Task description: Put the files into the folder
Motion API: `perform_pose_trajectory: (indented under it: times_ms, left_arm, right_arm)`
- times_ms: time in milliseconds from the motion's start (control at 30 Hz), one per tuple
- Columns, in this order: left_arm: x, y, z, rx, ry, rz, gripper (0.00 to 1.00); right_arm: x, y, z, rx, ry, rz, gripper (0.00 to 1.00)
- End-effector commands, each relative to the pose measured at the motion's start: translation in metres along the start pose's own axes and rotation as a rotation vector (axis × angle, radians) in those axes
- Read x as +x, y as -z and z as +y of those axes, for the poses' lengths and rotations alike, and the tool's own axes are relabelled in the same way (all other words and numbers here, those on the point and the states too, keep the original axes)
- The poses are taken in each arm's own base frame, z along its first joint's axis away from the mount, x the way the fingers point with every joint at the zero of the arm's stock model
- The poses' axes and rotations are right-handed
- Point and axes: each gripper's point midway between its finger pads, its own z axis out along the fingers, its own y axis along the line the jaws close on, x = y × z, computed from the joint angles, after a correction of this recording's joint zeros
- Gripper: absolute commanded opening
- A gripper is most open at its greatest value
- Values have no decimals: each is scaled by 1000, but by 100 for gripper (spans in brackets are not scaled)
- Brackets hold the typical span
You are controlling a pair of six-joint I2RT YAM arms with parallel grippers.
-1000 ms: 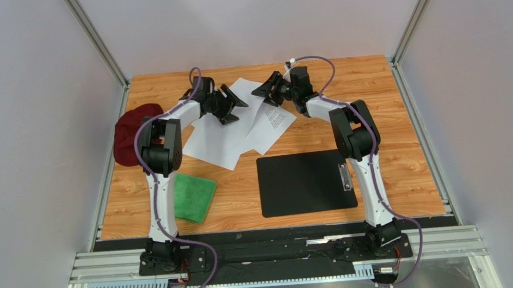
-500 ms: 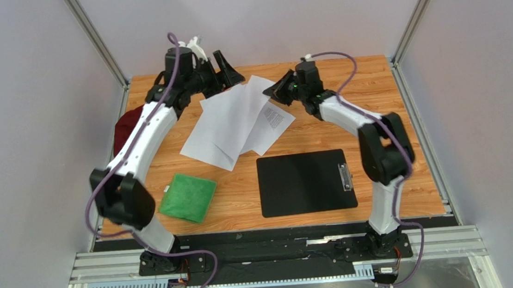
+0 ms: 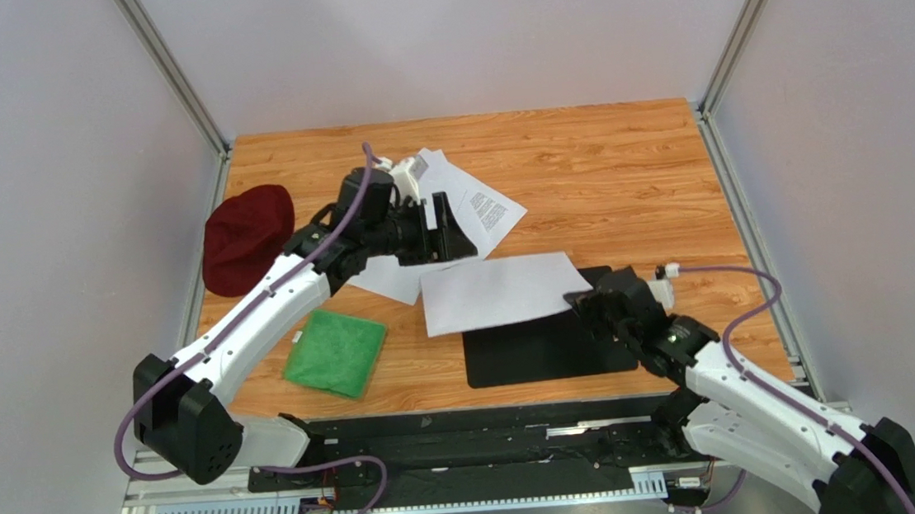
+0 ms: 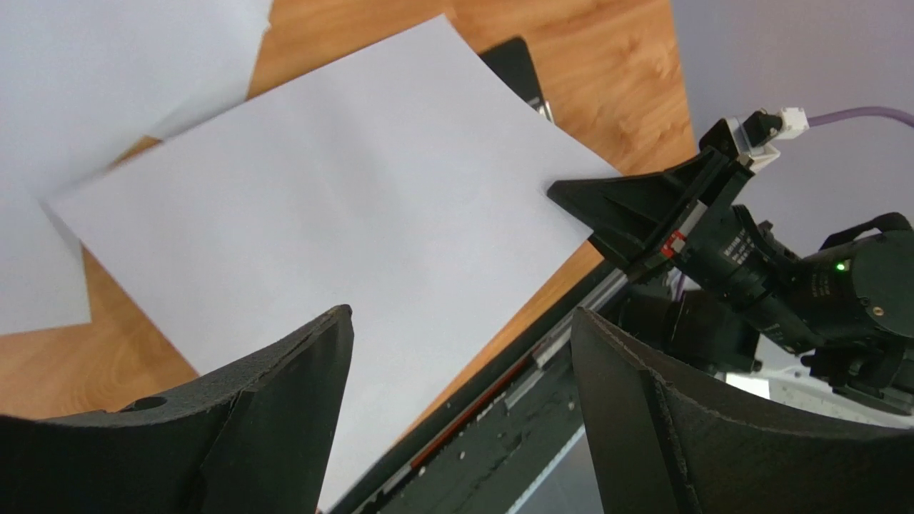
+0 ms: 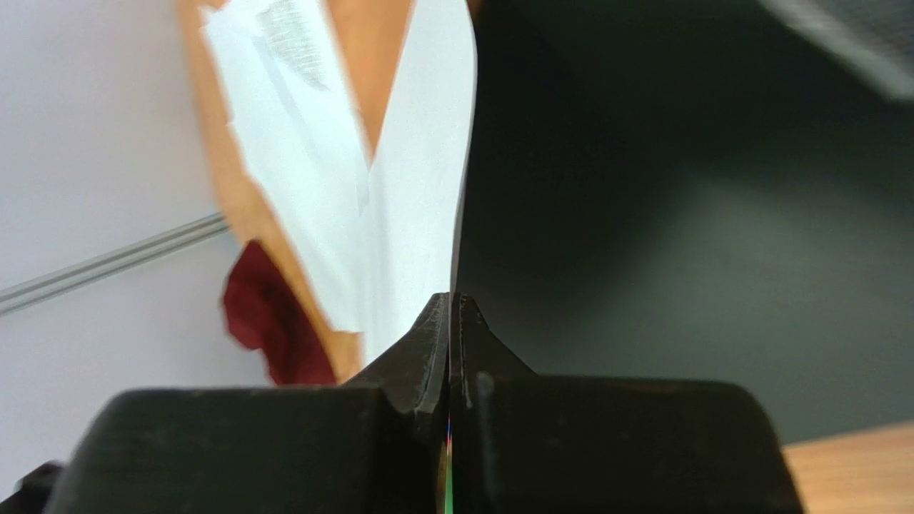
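One white sheet of the files (image 3: 497, 292) lies partly over the far edge of the black folder (image 3: 546, 351). My right gripper (image 3: 581, 301) is shut on that sheet's right edge. In the right wrist view the right gripper (image 5: 451, 301) pinches the sheet (image 5: 421, 182) seen edge-on, with the folder (image 5: 687, 214) beside it. The other sheets (image 3: 479, 201) stay spread at the back. My left gripper (image 3: 445, 228) hovers open over them. In the left wrist view the left gripper (image 4: 461, 316) holds nothing, above the pulled sheet (image 4: 322, 214).
A dark red hat (image 3: 247, 236) lies at the table's left edge and a green cloth (image 3: 334, 352) sits near the front left. The folder's metal clip side faces right, under my right arm. Metal frame rails border the table.
My right gripper shut on a sheet and dragged it from the pile toward the front, onto the folder. My left arm swung from the far back up and forward over the remaining sheets.
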Motion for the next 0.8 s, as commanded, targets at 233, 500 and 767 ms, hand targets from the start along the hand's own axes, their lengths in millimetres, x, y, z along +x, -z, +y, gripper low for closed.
perform_pose_trajectory:
  times_ms: [233,500,767]
  left_arm:
    - [56,-18,23,-174,0,81,83]
    - [87,-45,48,-227,27,175,81]
    - [100,-39,74,-326,-34,219,86]
  right_arm:
    - [-23,15,-103,196,-37,-205,0]
    - [-16,21,-108,233,-8,-230,7]
    - [16,45,-97,256,439,3,85]
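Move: Under the right hand's grip, the folder's middle lies about 2 cm back, 5 cm left and 9 cm below, with its clip some 8 cm right, 1 cm back and 8 cm below. The loose files lie about 20 cm ahead, 26 cm left and 9 cm below. From the open left hand, the sheet held by the right is centred about 5 cm back, 8 cm right and 18 cm below, the folder's middle about 12 cm back, 17 cm right and 22 cm below. Carrying its pinched sheet back about 8 cm and down a similar amount, with a lesser drift right, the right hand lays it over the folder, tipping its left side down roughly 20 degrees. Near the end it opens, letting go, and lifts slightly. The left hand, fingers staying open, draws back a little, then sinks some 13 cm in all towards the sheet's left end, tilting its left side up. ##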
